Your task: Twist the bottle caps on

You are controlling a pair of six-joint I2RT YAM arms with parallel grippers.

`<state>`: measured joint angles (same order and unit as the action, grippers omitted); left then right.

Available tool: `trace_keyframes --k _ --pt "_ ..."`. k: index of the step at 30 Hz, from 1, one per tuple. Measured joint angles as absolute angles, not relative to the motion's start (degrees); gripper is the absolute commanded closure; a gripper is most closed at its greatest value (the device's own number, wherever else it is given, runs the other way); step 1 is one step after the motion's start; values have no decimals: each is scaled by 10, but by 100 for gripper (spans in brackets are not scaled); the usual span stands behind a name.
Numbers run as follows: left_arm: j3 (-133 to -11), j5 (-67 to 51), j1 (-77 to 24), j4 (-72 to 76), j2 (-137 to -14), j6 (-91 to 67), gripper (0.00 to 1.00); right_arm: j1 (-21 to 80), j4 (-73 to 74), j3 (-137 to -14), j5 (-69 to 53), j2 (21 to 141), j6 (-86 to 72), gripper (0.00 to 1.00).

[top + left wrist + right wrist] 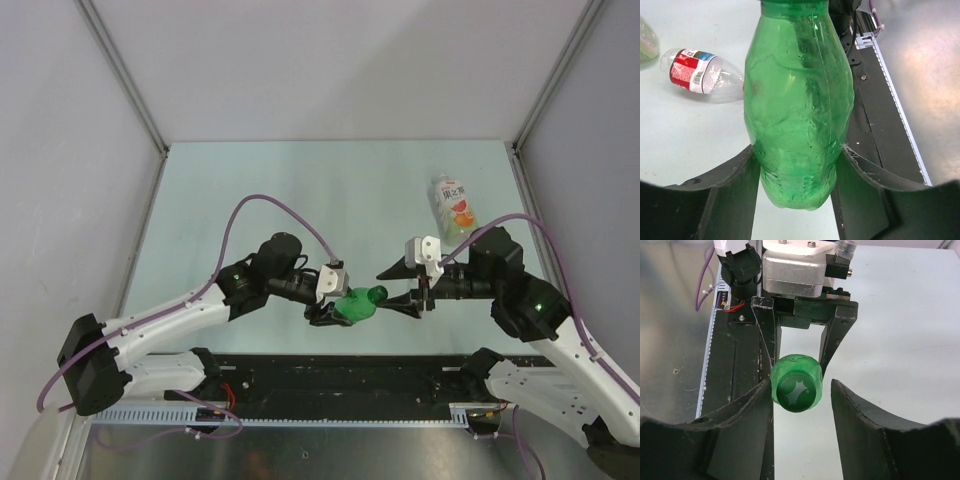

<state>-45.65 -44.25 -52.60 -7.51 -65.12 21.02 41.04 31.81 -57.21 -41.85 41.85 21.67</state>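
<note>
My left gripper [343, 311] [798, 149] is shut on the base of the small green bottle [355, 306] [797, 100] and holds it level above the table's near edge, neck pointing right. The green cap [379, 293] [798, 392] sits on its neck. My right gripper [388, 291] [801, 383] faces the cap end-on with its jaws either side of it. The left finger lies close against the cap and a gap shows on the right, so it is open. A slim clear bottle with a red-white label [700, 75] lies on the table.
A wider clear bottle with a white and orange label [455, 205] lies at the back right, its end showing at the left wrist view's edge [647, 42]. A black rail with a cable channel [330, 380] runs along the near edge under both grippers. Grey walls enclose the table.
</note>
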Motion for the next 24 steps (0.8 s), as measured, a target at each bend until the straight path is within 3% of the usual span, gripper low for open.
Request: trace_keyframes --k 5,11,18,24 --pt "-456 -443 -526 -76 -651 210 100 414 318 -572 -416 422 217 55" --pt "-457 -443 -526 -78 -651 209 100 420 319 -572 -410 422 211 81" --pt "-459 -401 -526 -83 -646 204 100 422 313 -572 -360 432 157 95" --pt "-466 -255 -526 -76 -633 179 100 423 256 -572 -190 467 -41 100"
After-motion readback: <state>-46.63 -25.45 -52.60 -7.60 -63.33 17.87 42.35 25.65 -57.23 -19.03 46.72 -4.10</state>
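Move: The green cap already sits on the mouth of the green bottle, right at the right fingertips: some 1 cm to the left of the right hand point, level with it in depth, and about 1 cm lower. The clear bottle lies about 6 cm ahead of the right hand, 11 cm right and 27 cm below; the orange-label bottle lies 25 cm ahead, 19 cm right, equally low. From the left hand, gripping the green bottle near its base, the cap is about 6 cm right, 11 cm up, neither ahead nor back. The green cap is pinched as the right fingers close from either side, that hand otherwise almost still. Then both hands swing forward together with cap and bottle, speeding up: the right about 6 cm, its wrist turning clockwise some 25 degrees and rolling over, the left about 5 cm, keeping its grip on the bottle and turning nearly 20 degrees counter-clockwise, against the right's twist. ##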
